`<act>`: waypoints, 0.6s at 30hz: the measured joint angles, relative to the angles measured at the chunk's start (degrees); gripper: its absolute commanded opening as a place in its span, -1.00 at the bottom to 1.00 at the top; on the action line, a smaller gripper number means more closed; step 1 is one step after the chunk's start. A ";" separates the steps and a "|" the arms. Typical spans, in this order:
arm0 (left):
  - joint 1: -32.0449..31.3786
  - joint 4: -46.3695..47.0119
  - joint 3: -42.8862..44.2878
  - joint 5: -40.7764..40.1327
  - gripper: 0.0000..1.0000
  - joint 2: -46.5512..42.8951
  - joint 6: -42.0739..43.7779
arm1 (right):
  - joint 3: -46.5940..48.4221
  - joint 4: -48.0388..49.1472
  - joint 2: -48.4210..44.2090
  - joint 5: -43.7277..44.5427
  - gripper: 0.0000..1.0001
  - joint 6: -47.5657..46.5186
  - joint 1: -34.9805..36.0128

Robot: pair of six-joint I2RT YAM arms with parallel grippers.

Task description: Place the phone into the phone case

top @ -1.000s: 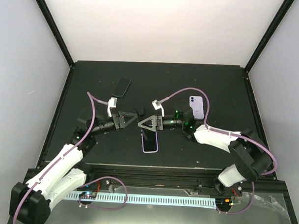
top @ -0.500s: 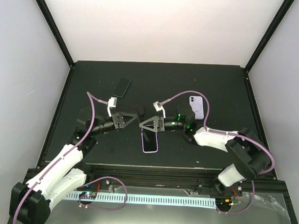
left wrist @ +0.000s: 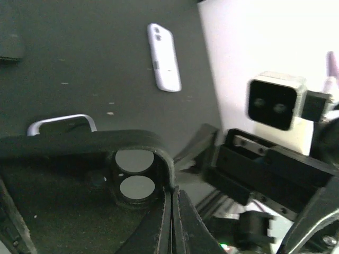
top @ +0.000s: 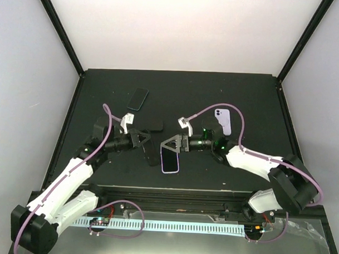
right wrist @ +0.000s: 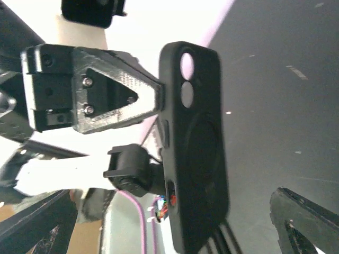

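My left gripper point(top: 149, 144) is shut on the edge of the black phone case point(top: 152, 155) and holds it on edge above the table. In the left wrist view the closed fingertips point(left wrist: 174, 193) pinch the rim beside the case's camera cutout point(left wrist: 135, 174). My right gripper point(top: 162, 146) is open. In its wrist view the case point(right wrist: 198, 153) stands between its spread fingers point(right wrist: 304, 222) without touching them. The phone point(top: 169, 161), dark screen up with a lilac rim, lies flat on the table just below both grippers.
A dark teal phone point(top: 139, 98) lies at the back left. A lilac phone-shaped thing point(top: 223, 120) with two camera lenses up lies at the back right, also seen in the left wrist view point(left wrist: 164, 58). The black mat's front edge point(top: 173, 188) is close in front of the phone.
My left gripper closed on the case's edge. My right gripper opened wider and let the case go. Both grippers shifted slightly toward the near edge.
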 measured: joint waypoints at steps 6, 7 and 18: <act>-0.09 -11.34 3.61 -7.52 -0.97 6.12 7.06 | 3.39 -18.58 -4.66 10.75 1.00 -8.96 -1.22; -0.22 -12.72 3.63 -8.72 -0.97 7.82 7.96 | 4.83 -21.77 -5.29 13.11 1.00 -10.58 -1.22; -2.84 -11.47 3.37 -11.23 -0.74 21.40 9.90 | 11.89 -42.16 -7.67 38.03 0.97 -20.04 -1.27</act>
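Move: The left hand holds the empty black phone case; bare table for it lies about 6 cm back, 1 cm left and 19 cm below. From this hand the phone already in the purple case is some 8 cm right and 2 cm back, the dark slab about 13 cm ahead and 1 cm left, both near table height. From the right hand, open and empty, the held case sits roughly 5 cm left, 3 cm back and slightly lower. Downward, about 12 cm, the left hand carries the case towards the bare table beside the purple-cased phone, fingers still shut on its end and tipping more steeply down. The right hand, staying wide open, backs away from the case, rightward and forward about equally, some 10 cm in all, turning clockwise and dipping its fingertips about 30 degrees. ##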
